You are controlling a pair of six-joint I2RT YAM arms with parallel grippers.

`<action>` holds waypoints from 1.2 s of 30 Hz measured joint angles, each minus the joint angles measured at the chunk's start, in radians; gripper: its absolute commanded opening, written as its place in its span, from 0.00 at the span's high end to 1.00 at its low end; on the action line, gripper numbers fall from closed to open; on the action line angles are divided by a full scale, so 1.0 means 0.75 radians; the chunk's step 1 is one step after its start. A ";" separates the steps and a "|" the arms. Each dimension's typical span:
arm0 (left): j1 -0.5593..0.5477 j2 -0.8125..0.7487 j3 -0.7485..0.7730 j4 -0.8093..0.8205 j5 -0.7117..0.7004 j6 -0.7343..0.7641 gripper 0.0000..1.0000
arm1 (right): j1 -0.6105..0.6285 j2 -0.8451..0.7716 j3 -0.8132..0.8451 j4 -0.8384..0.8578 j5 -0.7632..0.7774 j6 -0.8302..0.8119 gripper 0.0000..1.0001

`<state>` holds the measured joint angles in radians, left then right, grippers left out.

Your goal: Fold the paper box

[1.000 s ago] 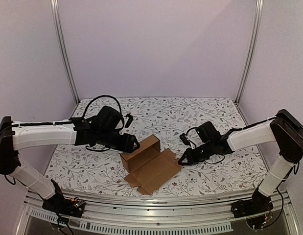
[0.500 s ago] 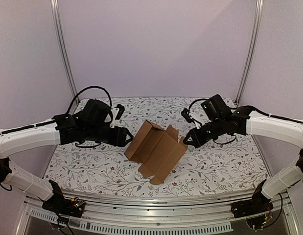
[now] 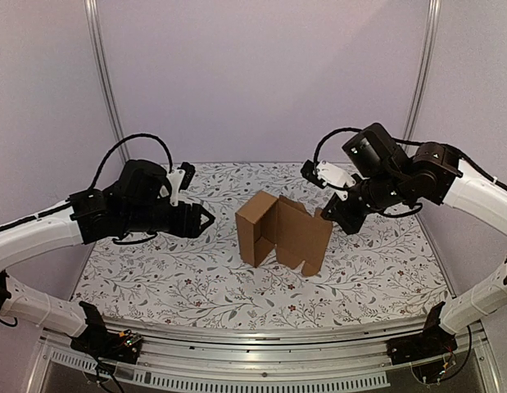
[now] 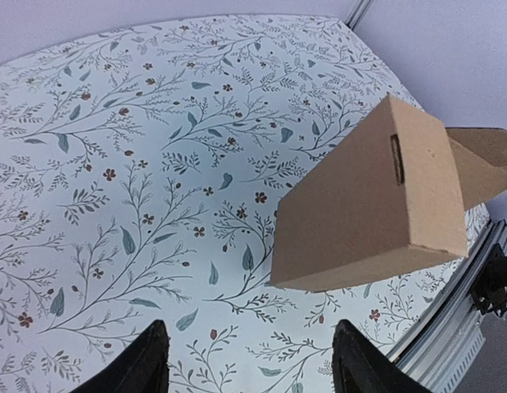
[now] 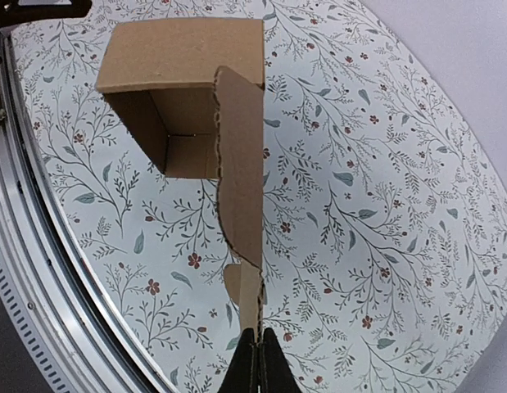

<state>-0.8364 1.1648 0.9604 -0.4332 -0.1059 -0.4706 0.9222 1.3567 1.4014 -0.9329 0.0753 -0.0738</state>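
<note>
The paper box [image 3: 278, 233], plain brown cardboard, stands tipped up on edge in the middle of the table, its lid panel reaching out toward the right side. My right gripper [image 3: 327, 214] is shut on the top edge of that lid panel [image 5: 253, 311]; the right wrist view looks down along the panel into the open tray part [image 5: 175, 123]. To the left of the box my left gripper [image 3: 205, 219] hovers open and apart from it. In the left wrist view the box's closed side [image 4: 376, 209] shows ahead of the two black fingertips [image 4: 142, 360], with nothing between them.
The table [image 3: 155, 278] has a white cloth with a floral print. A metal rail [image 3: 261, 372] runs along its near edge, and grey walls with upright metal posts [image 3: 106, 82] close the back and sides.
My right gripper has lifted the box's lid panel up and toward the back, tipping the box from flat to upright. The left gripper has drawn back to the left, away from the box.
</note>
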 measured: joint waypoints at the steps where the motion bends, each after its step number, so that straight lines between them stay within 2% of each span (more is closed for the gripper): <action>1: 0.000 -0.002 0.000 0.000 -0.001 0.001 0.33 | 0.011 -0.004 0.065 -0.055 0.042 -0.034 1.00; 7: 0.000 -0.003 0.000 0.001 -0.005 0.007 0.33 | 0.094 -0.012 0.236 -0.232 0.254 -0.172 1.00; 12: 0.000 -0.003 0.000 0.002 -0.005 0.010 0.34 | 0.157 -0.008 0.293 -0.361 0.422 -0.311 1.00; 17: 0.000 -0.003 0.000 0.001 -0.005 0.010 0.34 | 0.168 0.046 0.379 -0.491 0.608 -0.415 1.00; 22: 0.000 -0.005 -0.001 0.003 -0.005 0.010 0.33 | 0.169 0.132 0.443 -0.526 0.759 -0.481 1.00; 27: 0.000 -0.009 -0.007 0.004 -0.005 0.009 0.33 | 0.176 0.198 0.468 -0.541 0.839 -0.536 1.00; 36: 0.000 -0.009 -0.010 0.010 -0.004 0.009 0.33 | 0.204 0.379 0.516 -0.547 0.844 -0.597 1.00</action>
<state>-0.8364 1.1584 0.9527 -0.4259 -0.1089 -0.4641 1.0756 1.6413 1.7882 -1.3434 0.7082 -0.5217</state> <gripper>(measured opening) 0.668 0.003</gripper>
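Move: The right hand already pinches the near-vertical lid panel of the paper box by its upper outer corner. The middle of the panel lies about 7 cm to that hand's left, level fore and aft and some 8 cm below. The box body hangs beyond it, roughly 17 cm to the hand's left, 1 cm ahead and 8 cm lower. From the idle left hand, the box body is about 14 cm to the right, 1 cm ahead and some 6 cm below. Keeping its pinch on the corner of the lid panel, the right hand carries the paper box up and to the right, about 6 cm each way. It then eases some 4 cm forward and sinks about 3 cm while drifting 3 cm back left. Throughout, the wrist rolls its left side down by roughly 45 degrees and lifts its pointing, so the fingers swing from down-left to down and forward. ##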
